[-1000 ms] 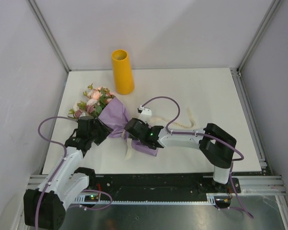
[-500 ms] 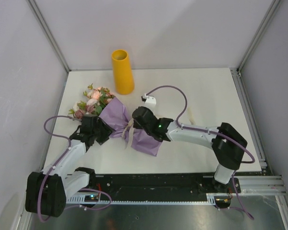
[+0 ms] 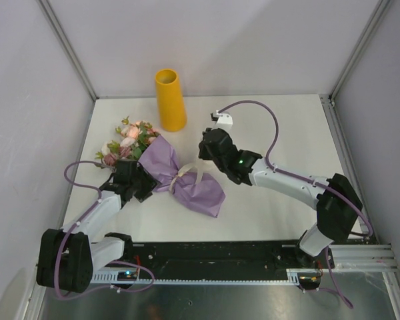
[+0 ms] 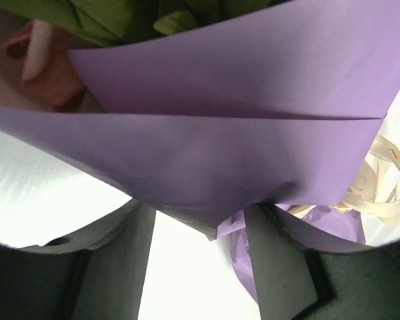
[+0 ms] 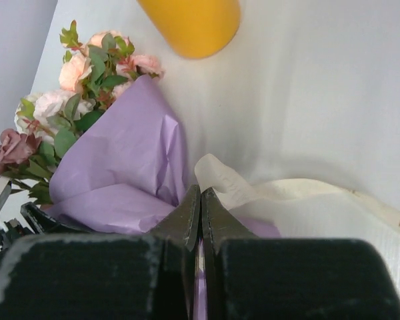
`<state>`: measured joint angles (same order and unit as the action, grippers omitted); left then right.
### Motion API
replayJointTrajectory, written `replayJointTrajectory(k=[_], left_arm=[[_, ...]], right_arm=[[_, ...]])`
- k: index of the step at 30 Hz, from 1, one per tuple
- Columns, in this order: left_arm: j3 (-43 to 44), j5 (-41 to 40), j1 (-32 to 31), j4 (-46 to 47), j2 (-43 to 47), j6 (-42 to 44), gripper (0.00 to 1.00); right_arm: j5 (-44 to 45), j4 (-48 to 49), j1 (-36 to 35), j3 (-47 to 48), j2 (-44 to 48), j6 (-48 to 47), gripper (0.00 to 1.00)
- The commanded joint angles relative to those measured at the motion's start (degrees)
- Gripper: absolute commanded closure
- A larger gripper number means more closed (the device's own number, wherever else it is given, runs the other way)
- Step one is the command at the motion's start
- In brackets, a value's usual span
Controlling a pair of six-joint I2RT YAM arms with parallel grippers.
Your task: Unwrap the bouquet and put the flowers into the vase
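Note:
The bouquet (image 3: 187,185) lies on the table in lilac paper, and its flowers (image 3: 128,141) point up-left toward the yellow vase (image 3: 170,100). A cream ribbon (image 3: 187,176) sits loosened at the bundle's waist. My left gripper (image 3: 135,181) presses in at the wrap's left side. Its fingers (image 4: 120,267) stand apart astride the paper (image 4: 240,100), which hides their tips. My right gripper (image 3: 205,157) hovers right of the waist. Its jaws (image 5: 201,193) are shut on the ribbon (image 5: 287,193), which trails off to the right. Flowers (image 5: 87,73) and vase (image 5: 190,23) lie beyond it.
The vase stands upright at the back edge of the white table (image 3: 287,133), close to the flower heads. Grey walls close in on the left and the right. A purple cable (image 3: 253,107) arcs over the right arm.
My right gripper has shut and drawn back up-right from over the paper, taking the ribbon along. The long ribbon tails no longer lie on the table. The left gripper has stayed at the wrap.

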<state>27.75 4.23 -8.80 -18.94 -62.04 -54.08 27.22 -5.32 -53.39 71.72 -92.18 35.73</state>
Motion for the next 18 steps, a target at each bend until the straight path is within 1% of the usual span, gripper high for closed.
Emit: replayJointTrajectory(k=[1,3,5,9,12,18], left_arm=[[0.5,-1.9,0.4,0.8,0.9,-0.8,0.41],[0.5,-2.0,0.4,0.9,1.0,-0.8,0.41],[0.5,-2.0,0.4,0.9,0.9,-0.8,0.41],[1.0,-1.2,0.4,0.9,0.5,-0.5,0.42],[1.5,-1.1,0.4,0.9,0.9,-0.5,0.42],[3.2,0.2,0.4,0.6,2.6,0.2,0.42]], right_arm=[[-0.1,2.4,2.5,2.0,5.8,-5.5,1.00],[-2.4,3.6,5.0,2.1,8.2,-6.8,1.00],[-7.0,4.4,7.9,2.1,10.8,-7.5,1.00],[-11.6,6.5,9.6,2.3,15.0,-7.9,1.00],[-16.5,7.2,8.2,3.4,16.3,-8.8,1.00],[-19.2,4.7,0.9,6.9,15.6,-10.2,1.00]])
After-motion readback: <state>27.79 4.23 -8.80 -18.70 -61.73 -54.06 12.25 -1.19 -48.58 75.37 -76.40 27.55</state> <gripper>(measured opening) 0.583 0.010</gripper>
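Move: The right hand grips a cream ribbon end; the ribbon knot on the paper lies about 7 cm back, 8 cm left and 16 cm below. The paper's gathered tail is some 6 cm nearer the robot and 7 cm right of the knot, the vase about 15 cm ahead and 9 cm left of the hand. For the left hand, the knot is roughly 5 cm ahead and 9 cm right. Keeping the ribbon pinched, the right hand lifts about 17 cm away from the knot, swinging right, then back-left. ##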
